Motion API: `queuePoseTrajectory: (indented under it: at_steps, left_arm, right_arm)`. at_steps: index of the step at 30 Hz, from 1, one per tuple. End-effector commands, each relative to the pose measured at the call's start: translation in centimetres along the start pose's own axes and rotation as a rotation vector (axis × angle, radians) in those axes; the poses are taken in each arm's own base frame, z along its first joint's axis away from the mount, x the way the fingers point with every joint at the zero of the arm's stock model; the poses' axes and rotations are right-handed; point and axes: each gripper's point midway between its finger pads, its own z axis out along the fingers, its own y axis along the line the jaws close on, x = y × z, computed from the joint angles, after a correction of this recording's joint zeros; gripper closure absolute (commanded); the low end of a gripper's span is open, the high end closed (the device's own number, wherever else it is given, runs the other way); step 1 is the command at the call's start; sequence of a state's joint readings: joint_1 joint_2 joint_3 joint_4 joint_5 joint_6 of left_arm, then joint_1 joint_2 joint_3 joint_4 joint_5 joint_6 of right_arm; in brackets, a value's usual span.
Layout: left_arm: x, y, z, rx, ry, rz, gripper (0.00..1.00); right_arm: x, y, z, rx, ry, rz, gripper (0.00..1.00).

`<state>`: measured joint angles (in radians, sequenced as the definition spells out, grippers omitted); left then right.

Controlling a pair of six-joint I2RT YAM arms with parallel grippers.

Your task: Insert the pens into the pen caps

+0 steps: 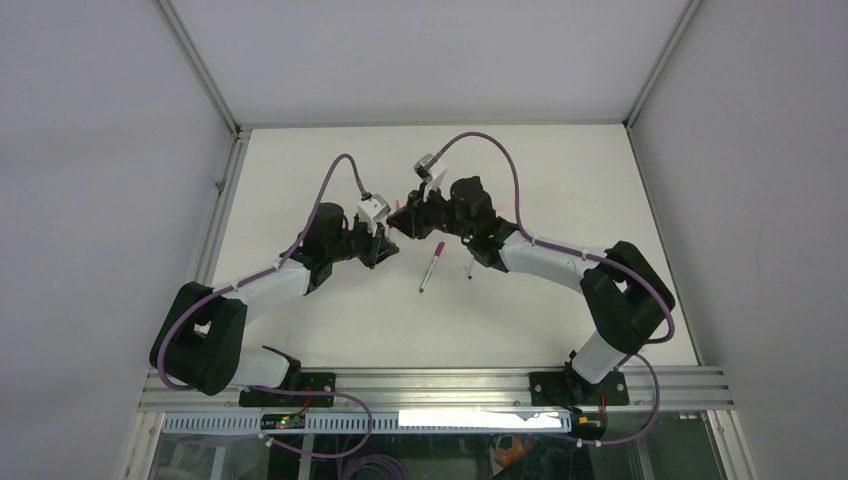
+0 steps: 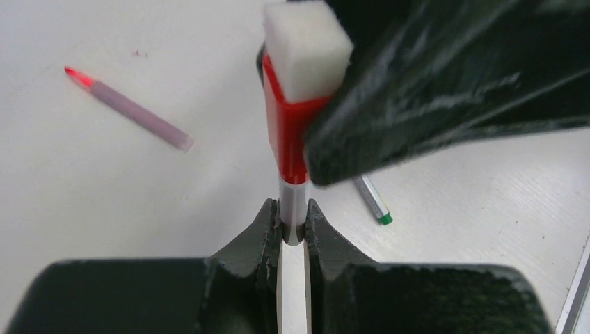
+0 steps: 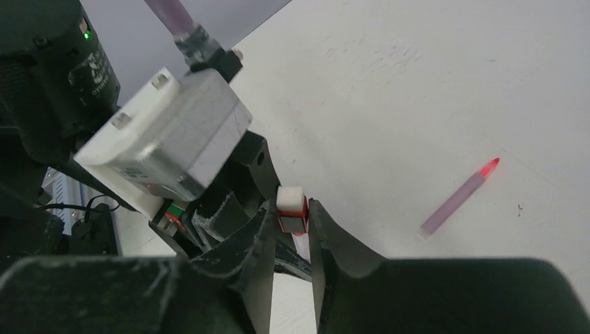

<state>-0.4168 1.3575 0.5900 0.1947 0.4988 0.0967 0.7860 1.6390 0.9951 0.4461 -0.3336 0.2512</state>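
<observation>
My left gripper (image 2: 293, 209) is shut on the white barrel of a pen (image 2: 292, 198). The pen's far end sits inside a red pen cap (image 2: 287, 132) with a white block on top. My right gripper (image 3: 292, 209) straddles that cap (image 3: 292, 221). Its jaws are slightly parted: one finger (image 2: 445, 83) lies against the cap and a thin gap shows at the other. Both grippers meet above the table's middle (image 1: 400, 222). A pinkish pen with a red tip (image 2: 132, 111) (image 3: 456, 198) lies loose on the table.
A pen with a magenta cap (image 1: 431, 265) lies on the white table (image 1: 560, 180) in front of the grippers. A thin dark-ended pen (image 2: 373, 200) (image 1: 470, 268) lies beside the right arm. Metal rails (image 1: 215, 230) edge the table.
</observation>
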Motion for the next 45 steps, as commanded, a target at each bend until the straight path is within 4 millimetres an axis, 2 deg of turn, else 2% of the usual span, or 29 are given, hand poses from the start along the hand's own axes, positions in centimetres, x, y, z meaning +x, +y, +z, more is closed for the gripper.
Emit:
queuePoseTrajectory:
  at_steps: [1,5,10,15,24,30,45]
  left_arm:
    - [-8.0,-0.9,0.2,0.074,-0.246,0.141,1.00]
    - [-7.4,-1.2,0.6,0.102,-0.229,0.124,1.00]
    - [-6.9,-1.6,0.9,0.136,-0.215,0.115,1.00]
    - [-6.3,-2.1,1.3,0.174,-0.185,0.101,1.00]
    - [-5.8,-2.2,2.1,0.211,-0.152,0.075,1.00]
    - [-5.7,-2.3,2.2,0.219,-0.148,0.071,1.00]
    - [-5.4,-2.4,2.2,0.220,-0.141,0.067,1.00]
  right_arm:
    - [0.5,1.7,-1.5,-0.075,0.063,0.018,0.73]
    - [0.4,0.6,-2.4,-0.055,0.069,0.005,0.60]
    - [0.7,0.4,-2.6,-0.052,0.069,0.012,0.57]
    - [-0.1,0.2,-2.8,-0.040,0.027,-0.004,0.55]
    - [-1.5,1.6,-3.6,-0.096,-0.021,-0.050,0.55]
    - [-1.9,1.6,-3.7,-0.095,-0.038,-0.070,0.55]
    - [-2.3,-1.4,-4.0,0.076,-0.006,-0.126,0.56]
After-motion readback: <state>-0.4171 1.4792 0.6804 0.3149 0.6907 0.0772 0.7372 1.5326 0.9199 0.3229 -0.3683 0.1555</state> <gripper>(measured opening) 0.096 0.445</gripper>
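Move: The red cap, already on the pen, sits between the right fingertips, and the left fingers grip the pen about 8 cm below the cap. From the right hand, the faded red pen lies on the table some 10 cm ahead, level sideways and about 18 cm below. Down there too are the purple-capped pen, roughly 7 cm to the right and level ahead, and the blue-capped pen, about 16 cm right and 2 cm ahead. The right fingers open to nearly half and let go of the red cap as that hand draws about 3 cm right and 2 cm down, then rises level again while easing back, and at the end starts right and down once more beside the pen. Keeping its grip low on the upright pen, the left hand carries it quickly up some 3 cm and slightly forward, then drifts right to about 3.5 cm while turning roughly 10 degrees clockwise, and holds still. ##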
